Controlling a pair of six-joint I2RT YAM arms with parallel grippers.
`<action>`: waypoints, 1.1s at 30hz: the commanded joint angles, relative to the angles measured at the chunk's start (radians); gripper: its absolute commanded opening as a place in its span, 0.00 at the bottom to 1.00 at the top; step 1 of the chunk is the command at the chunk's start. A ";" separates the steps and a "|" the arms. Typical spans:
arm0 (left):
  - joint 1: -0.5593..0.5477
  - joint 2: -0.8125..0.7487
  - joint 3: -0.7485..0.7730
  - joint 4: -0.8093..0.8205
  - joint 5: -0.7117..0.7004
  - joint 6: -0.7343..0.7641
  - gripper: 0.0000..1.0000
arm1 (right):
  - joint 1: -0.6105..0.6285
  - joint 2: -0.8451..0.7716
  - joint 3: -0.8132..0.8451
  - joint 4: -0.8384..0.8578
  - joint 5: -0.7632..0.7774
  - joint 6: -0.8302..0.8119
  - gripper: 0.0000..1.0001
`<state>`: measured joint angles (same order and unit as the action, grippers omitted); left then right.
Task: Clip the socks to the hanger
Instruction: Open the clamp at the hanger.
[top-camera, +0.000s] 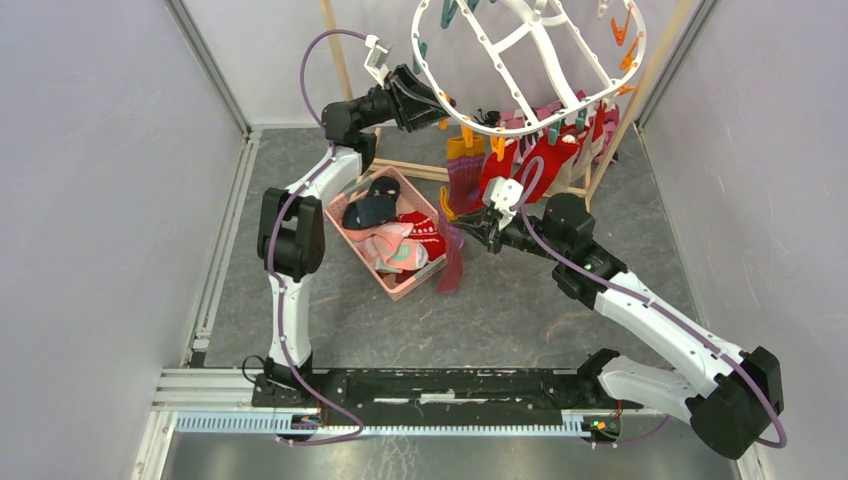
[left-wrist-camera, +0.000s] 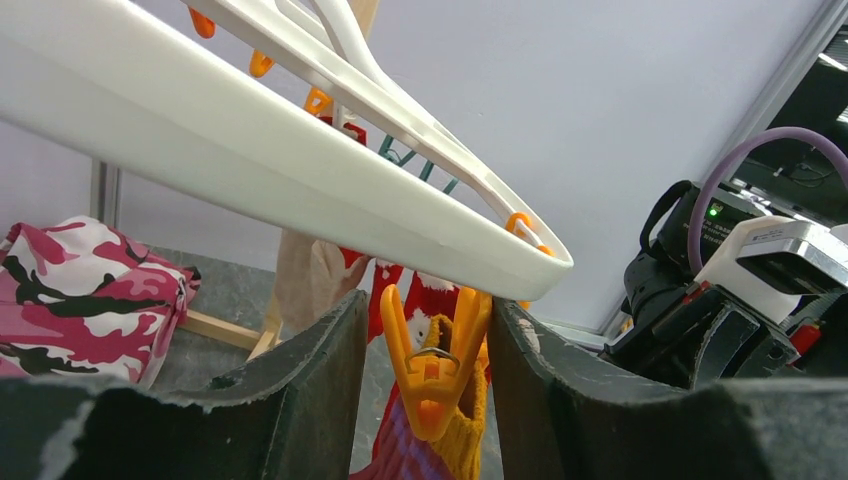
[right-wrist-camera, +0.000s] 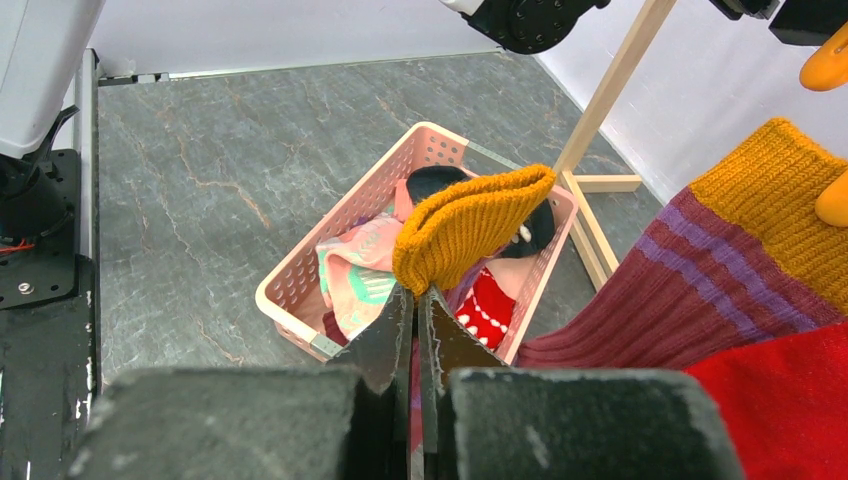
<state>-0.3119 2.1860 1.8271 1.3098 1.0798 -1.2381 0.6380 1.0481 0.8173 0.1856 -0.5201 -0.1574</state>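
Observation:
The white hanger (top-camera: 425, 75) hangs at the back with several socks pegged along its near rim, among them red ones (top-camera: 540, 160) and a maroon one with a mustard cuff (top-camera: 465, 165). My left gripper (top-camera: 432, 108) is raised under the rim (left-wrist-camera: 250, 160). An orange peg (left-wrist-camera: 432, 385) stands between its fingers: the right finger touches it and a small gap shows on the left. My right gripper (top-camera: 468, 232) is shut on the mustard cuff (right-wrist-camera: 470, 225) of a sock whose magenta body (top-camera: 452, 268) dangles beside the basket.
A pink basket (top-camera: 358, 186) holding more socks sits on the floor between the arms. The wooden pole rack (right-wrist-camera: 610, 85) stands behind it, with a pink camouflage cloth (left-wrist-camera: 80, 290) draped on it. Grey walls close in on both sides.

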 joint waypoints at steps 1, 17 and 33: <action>-0.007 0.000 0.042 0.002 -0.006 0.045 0.54 | -0.006 -0.016 0.039 0.027 -0.015 0.015 0.00; -0.009 -0.020 0.024 0.029 -0.027 0.011 0.11 | -0.007 -0.016 0.036 0.028 -0.014 0.019 0.00; -0.077 -0.350 -0.319 -0.434 -0.309 0.338 0.02 | -0.003 0.023 0.228 -0.184 0.095 -0.207 0.00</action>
<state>-0.3641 1.9678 1.5620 1.0683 0.9184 -1.0615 0.6338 1.0504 0.9581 0.0582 -0.4435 -0.2867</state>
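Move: The empty orange clamp on the hanger's rim is already between my left fingers, right at the hand point, perhaps 1 cm below it. The next orange clamp is about 6 cm to the right and 4 cm back, and the hung purple sock with the orange cuff is 5 cm right, 5 cm back and 10 cm lower. From my right hand, which holds the loose sock, the empty clamp is some 18 cm ahead, 2 cm left and 10 cm higher. I close my left fingers from about half open onto both handles of the orange clamp and squeeze them together, with rising grip effort. Keeping that pinch, I then draw the left hand back and right about 2 cm, rolling it slightly. Meanwhile my right hand keeps the sock's folded cuff pinched and starts lifting it about 4 cm, drifting forward, towards the clamp. ##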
